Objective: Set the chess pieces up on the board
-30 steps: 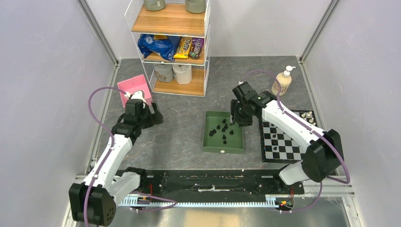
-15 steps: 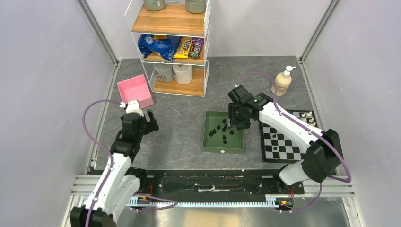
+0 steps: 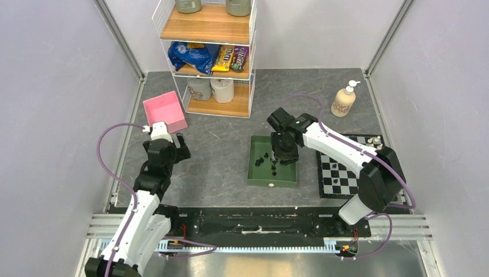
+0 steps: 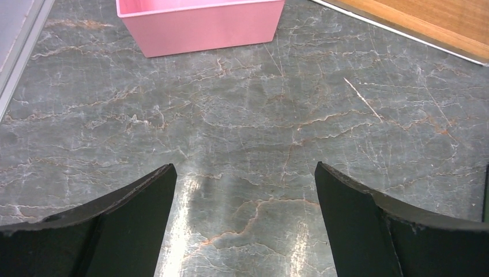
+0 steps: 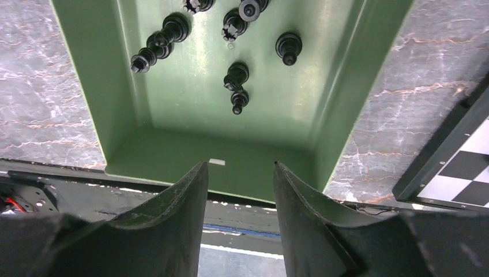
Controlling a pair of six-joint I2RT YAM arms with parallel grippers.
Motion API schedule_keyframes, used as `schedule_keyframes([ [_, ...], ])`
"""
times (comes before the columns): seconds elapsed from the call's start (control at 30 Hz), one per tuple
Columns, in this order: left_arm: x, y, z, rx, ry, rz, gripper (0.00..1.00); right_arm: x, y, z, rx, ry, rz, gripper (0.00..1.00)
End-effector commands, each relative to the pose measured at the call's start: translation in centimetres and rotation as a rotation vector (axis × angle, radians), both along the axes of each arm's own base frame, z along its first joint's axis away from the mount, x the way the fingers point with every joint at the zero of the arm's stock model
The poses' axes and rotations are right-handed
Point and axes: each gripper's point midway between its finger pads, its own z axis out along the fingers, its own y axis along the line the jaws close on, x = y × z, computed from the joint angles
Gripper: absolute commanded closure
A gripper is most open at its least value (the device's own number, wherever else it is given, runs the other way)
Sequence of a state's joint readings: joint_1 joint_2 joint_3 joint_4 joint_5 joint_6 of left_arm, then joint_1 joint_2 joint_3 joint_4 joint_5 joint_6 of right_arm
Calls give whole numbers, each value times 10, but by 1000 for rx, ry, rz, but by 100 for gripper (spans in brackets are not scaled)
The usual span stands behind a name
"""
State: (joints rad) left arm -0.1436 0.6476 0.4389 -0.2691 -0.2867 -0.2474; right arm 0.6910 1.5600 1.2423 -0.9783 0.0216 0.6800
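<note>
Several black chess pieces (image 5: 236,75) lie scattered on the floor of a green tray (image 5: 340,86), seen from above as small dark figures (image 3: 260,162) in the tray (image 3: 251,167). The checkered board (image 3: 340,176) lies just right of the tray, with a few white pieces (image 3: 376,140) at its far right corner; its dark border (image 5: 438,150) shows in the right wrist view. My right gripper (image 5: 240,164) hangs over the tray (image 3: 284,156), open, with nothing between its fingers. My left gripper (image 4: 243,166) is wide open over bare table (image 3: 166,147), near a pink box.
A pink box (image 3: 164,112) stands just beyond the left gripper, its front wall (image 4: 199,23) in the left wrist view. A wire shelf with snacks and rolls (image 3: 210,57) stands at the back. A cream pump bottle (image 3: 344,101) is behind the board.
My right gripper has moved left and toward the near side, further over the tray. My left gripper has moved a little to the left.
</note>
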Motion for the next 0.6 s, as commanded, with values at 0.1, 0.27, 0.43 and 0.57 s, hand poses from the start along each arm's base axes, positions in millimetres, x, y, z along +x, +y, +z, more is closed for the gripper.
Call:
schedule_keyframes([
  [0.1,7,-10,38,-119,-22,33,2,16,17,-27,-12,-26,59,47],
  [0.27,-1,-12,32,-129,67,37,2,23,20,-51,-29,-30,50,47],
  [0.43,2,-18,24,-144,111,20,2,13,29,-65,-30,-15,60,48],
  [0.57,3,-17,18,-137,146,24,2,4,36,-69,-51,-22,69,48],
])
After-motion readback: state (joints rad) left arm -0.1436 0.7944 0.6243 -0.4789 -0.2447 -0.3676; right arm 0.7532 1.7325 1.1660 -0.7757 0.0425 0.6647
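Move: Two black chess pieces stand close together, one behind the other, in the middle of the green tray, about 9 cm below the right hand, 1 cm to its left and 1 cm back. All at that depth, a lone piece stands about 2 cm ahead and 2 cm to the right, a bunch of three about 1 cm ahead and 6 cm left, and another pair roughly 4 cm straight ahead. From the left hand, the close pair lies some 37 cm right, 7 cm back and 12 cm below. The right hand sinks about 7 cm into the green tray towards the close pair of black pieces, drifting some 2.5 cm left as it goes, with its half-open fingers still pointing nearly straight down, still empty and unchanged in gap. Meanwhile the empty left hand, off over bare table with its fingers staying wide open, bobs up about 3 cm and comes most of the way back down, easing a centimetre to the right and tipping its fingers some 10 degrees further down. ##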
